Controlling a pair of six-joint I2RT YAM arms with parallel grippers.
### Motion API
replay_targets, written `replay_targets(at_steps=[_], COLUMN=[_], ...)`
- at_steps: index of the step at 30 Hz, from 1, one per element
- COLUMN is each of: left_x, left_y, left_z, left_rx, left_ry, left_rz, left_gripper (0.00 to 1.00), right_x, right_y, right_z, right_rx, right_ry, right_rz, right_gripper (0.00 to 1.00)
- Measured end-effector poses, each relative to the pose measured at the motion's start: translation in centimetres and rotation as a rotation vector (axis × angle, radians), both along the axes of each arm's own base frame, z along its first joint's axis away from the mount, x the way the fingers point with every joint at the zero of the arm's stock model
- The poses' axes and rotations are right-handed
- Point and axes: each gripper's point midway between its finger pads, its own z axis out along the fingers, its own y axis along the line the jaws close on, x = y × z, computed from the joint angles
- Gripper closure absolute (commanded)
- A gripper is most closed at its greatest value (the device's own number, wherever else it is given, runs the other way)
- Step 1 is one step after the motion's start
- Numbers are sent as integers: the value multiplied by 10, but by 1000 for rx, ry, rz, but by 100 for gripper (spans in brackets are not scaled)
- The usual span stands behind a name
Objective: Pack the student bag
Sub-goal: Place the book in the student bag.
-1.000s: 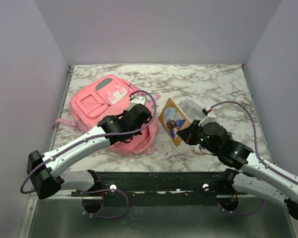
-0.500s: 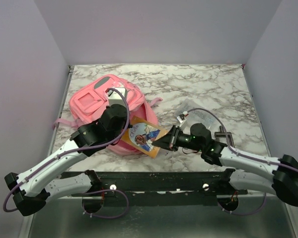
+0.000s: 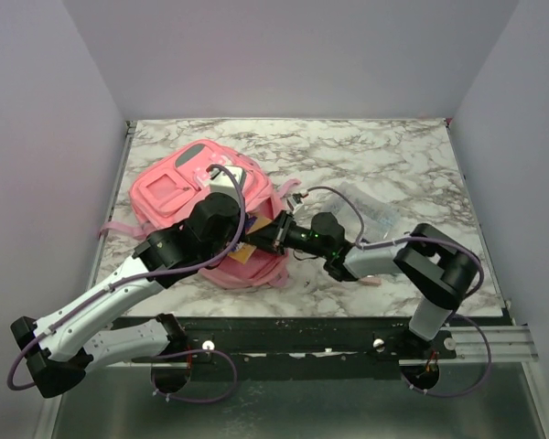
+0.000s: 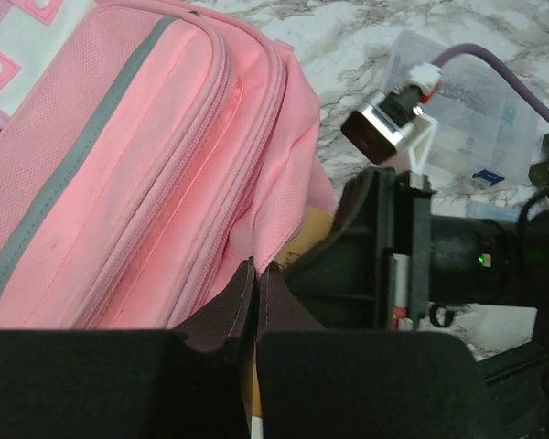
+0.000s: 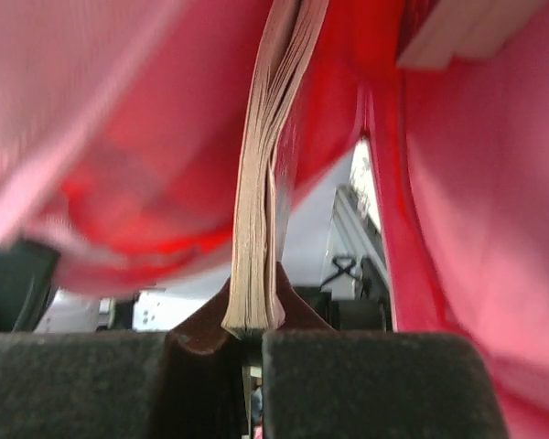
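Observation:
The pink student bag [image 3: 178,187] lies at the left of the marble table, its mouth facing right. My left gripper [image 3: 254,222] is shut on the pink fabric edge of that mouth [image 4: 256,210] and holds it up. My right gripper [image 3: 274,234] is shut on the bottom edge of a thin book [image 5: 267,174] and reaches into the mouth. Red-pink lining [image 5: 119,137] surrounds the book on both sides. From above only a yellow-brown corner of the book [image 3: 245,253] shows under the flap. The right gripper's black body [image 4: 384,247] sits just beside my left fingertips.
A clear plastic case [image 3: 371,206] lies on the marble right of the bag, behind the right arm. A pink strap [image 3: 117,227] trails off the bag's left side near the table's left edge. Grey walls close in the table on three sides.
The right gripper has carried the book left from the table's middle into the bag's mouth, so the cover is now mostly hidden. The left gripper stays at the mouth.

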Motion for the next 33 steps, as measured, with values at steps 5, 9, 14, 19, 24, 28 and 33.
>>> replay_targets(at_steps=[5,9,14,19,24,28,33], left_x=[-2,-1,-6,-6,-6,-6,-5], left_y=[-3,0,-1,-4,-6,-6,-6], left_z=[-1,10,15,14,13,13,14], left_rx=[25,53,53,46,37,34,26], left_ry=[6,-6,-6,5,13,13,11], left_rz=[-37,-45,-77,-85,-83,-81,-74], left_gripper=[100,100,100,100,100,100,100], right_x=[45,74,104,138,131,114,97], right_y=[36,56,75,95,84,65,51], right_z=[-4,-24,-49,-63,-59,-60,-84], right_rx=[-3,-31,-60,-71,-96,-171,-295], right_ry=[-71,-98,-111,-116,-117,-117,-106], right_rz=[-73,-134,-202,-278,-287,-270,-216], right_gripper=[100,99,84,39,24,19,27])
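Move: The right hand, holding the book, faces the bag pocket's inside, about 13 cm ahead, 10 left and 7 lower. The packed books lie in there, roughly 10 ahead, 13 left and 7 lower. The pocket's upper rim is pinched by the left hand, some 2 cm ahead of the right hand, level sideways and 8 above. From the left hand the pocket's inside is about 11 ahead, 10 left and 15 below. Right hand drives the book some 18 cm forward, left and down into the bag, opens, then backs off. ##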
